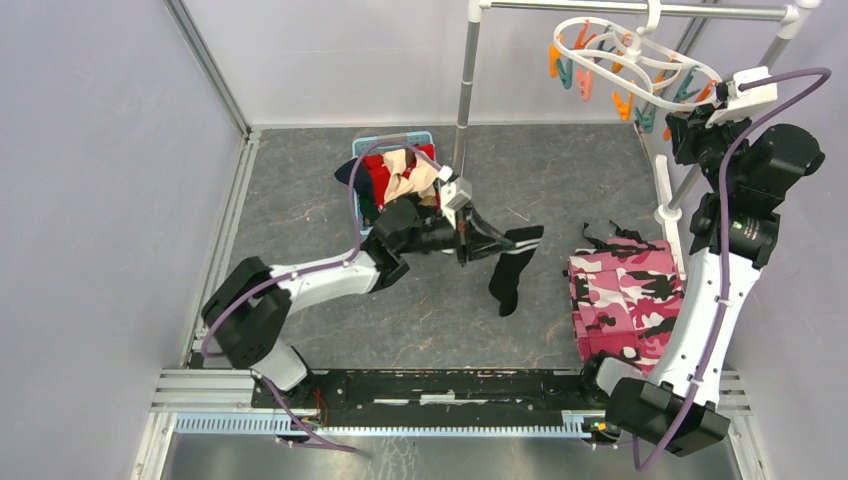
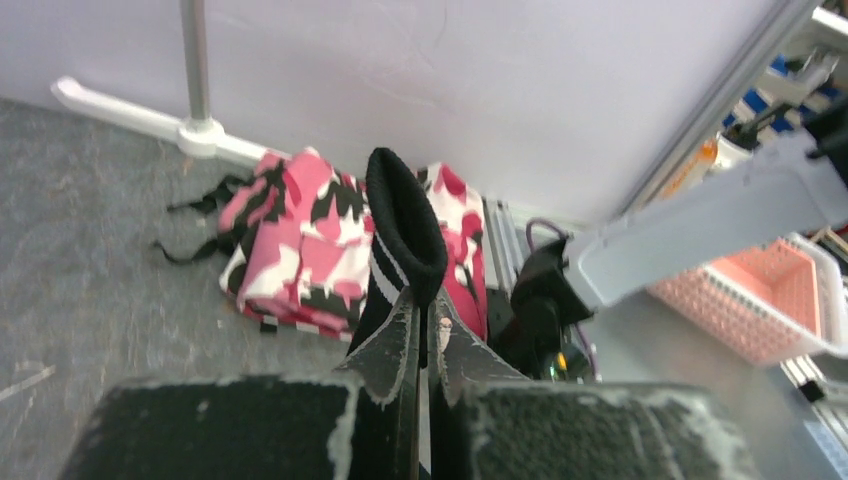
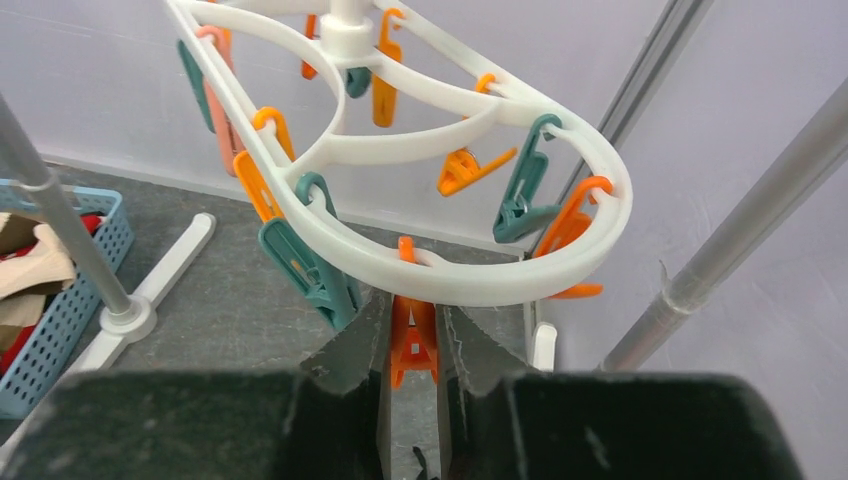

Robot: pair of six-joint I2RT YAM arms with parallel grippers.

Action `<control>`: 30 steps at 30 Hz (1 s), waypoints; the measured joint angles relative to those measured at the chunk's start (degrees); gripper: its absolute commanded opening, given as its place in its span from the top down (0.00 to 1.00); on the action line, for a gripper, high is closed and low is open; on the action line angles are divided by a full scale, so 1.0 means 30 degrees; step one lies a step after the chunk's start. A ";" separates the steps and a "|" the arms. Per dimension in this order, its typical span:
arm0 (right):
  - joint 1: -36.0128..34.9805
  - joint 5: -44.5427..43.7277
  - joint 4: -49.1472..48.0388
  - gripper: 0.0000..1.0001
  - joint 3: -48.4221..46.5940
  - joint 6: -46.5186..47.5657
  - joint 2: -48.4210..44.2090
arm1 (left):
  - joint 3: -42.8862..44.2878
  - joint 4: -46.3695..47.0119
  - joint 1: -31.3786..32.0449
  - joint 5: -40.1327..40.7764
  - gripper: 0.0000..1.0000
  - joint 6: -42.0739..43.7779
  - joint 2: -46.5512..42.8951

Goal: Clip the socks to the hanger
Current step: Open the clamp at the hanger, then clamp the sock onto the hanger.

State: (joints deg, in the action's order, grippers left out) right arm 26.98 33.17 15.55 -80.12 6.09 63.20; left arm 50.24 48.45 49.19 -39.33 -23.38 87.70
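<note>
My left gripper (image 1: 484,240) is shut on a black sock (image 1: 512,270) with white stripes at its cuff; the sock hangs from the fingers over the table's middle. In the left wrist view the cuff (image 2: 405,235) is pinched between the fingertips of the left gripper (image 2: 426,305). More socks, red and beige (image 1: 405,175), lie in a blue basket (image 1: 425,140) behind. The white hanger (image 1: 630,60) with orange and teal clips hangs from the rack at the back right. My right gripper (image 3: 413,318) is shut on an orange clip (image 3: 412,340) of the hanger (image 3: 520,285).
A silver pole rack (image 1: 465,90) stands at the back with white feet (image 3: 165,280). A folded pink camouflage cloth (image 1: 625,295) lies at the right, next to the right arm. Pale walls close in the left, back and right.
</note>
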 measured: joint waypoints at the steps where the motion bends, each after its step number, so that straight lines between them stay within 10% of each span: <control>1: 0.0000 0.0153 0.0000 0.88 0.0073 -0.0146 -0.0160 | 0.0605 0.0313 0.0000 0.0036 0.98 -0.0393 0.0532; 30: 0.0000 0.2907 -0.0663 0.88 0.1894 -0.3133 -0.1056 | 1.7274 -0.0656 0.1749 0.2601 0.98 -0.2863 1.2611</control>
State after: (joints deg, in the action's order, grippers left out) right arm 26.98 41.89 13.56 -74.43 -3.31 60.03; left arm 102.06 46.48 54.43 -31.53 -31.97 125.54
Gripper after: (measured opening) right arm 0.186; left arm 0.043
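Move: The orange clip that the right hand already pinches lies about 22 cm to the right of the left hand, 14 cm ahead and 16 cm above. From the right hand, the black sock's cuff, held by the left, is some 20 cm left, 13 cm back and 16 cm lower. A teal clip hangs about 4 cm left and 2 cm ahead of the right hand, another orange clip about 6 cm right and 5 cm ahead, both at about its height. Rightward, forward and up, the left hand carries the pinched sock about 16 cm across towards the orange clip, rising some 6 cm, its fingertips tilting up about 10 degrees. The right hand keeps the clip squeezed and draws it a few centimetres left and slightly down towards the sock, rolling its left side up and turning slightly counter-clockwise. ##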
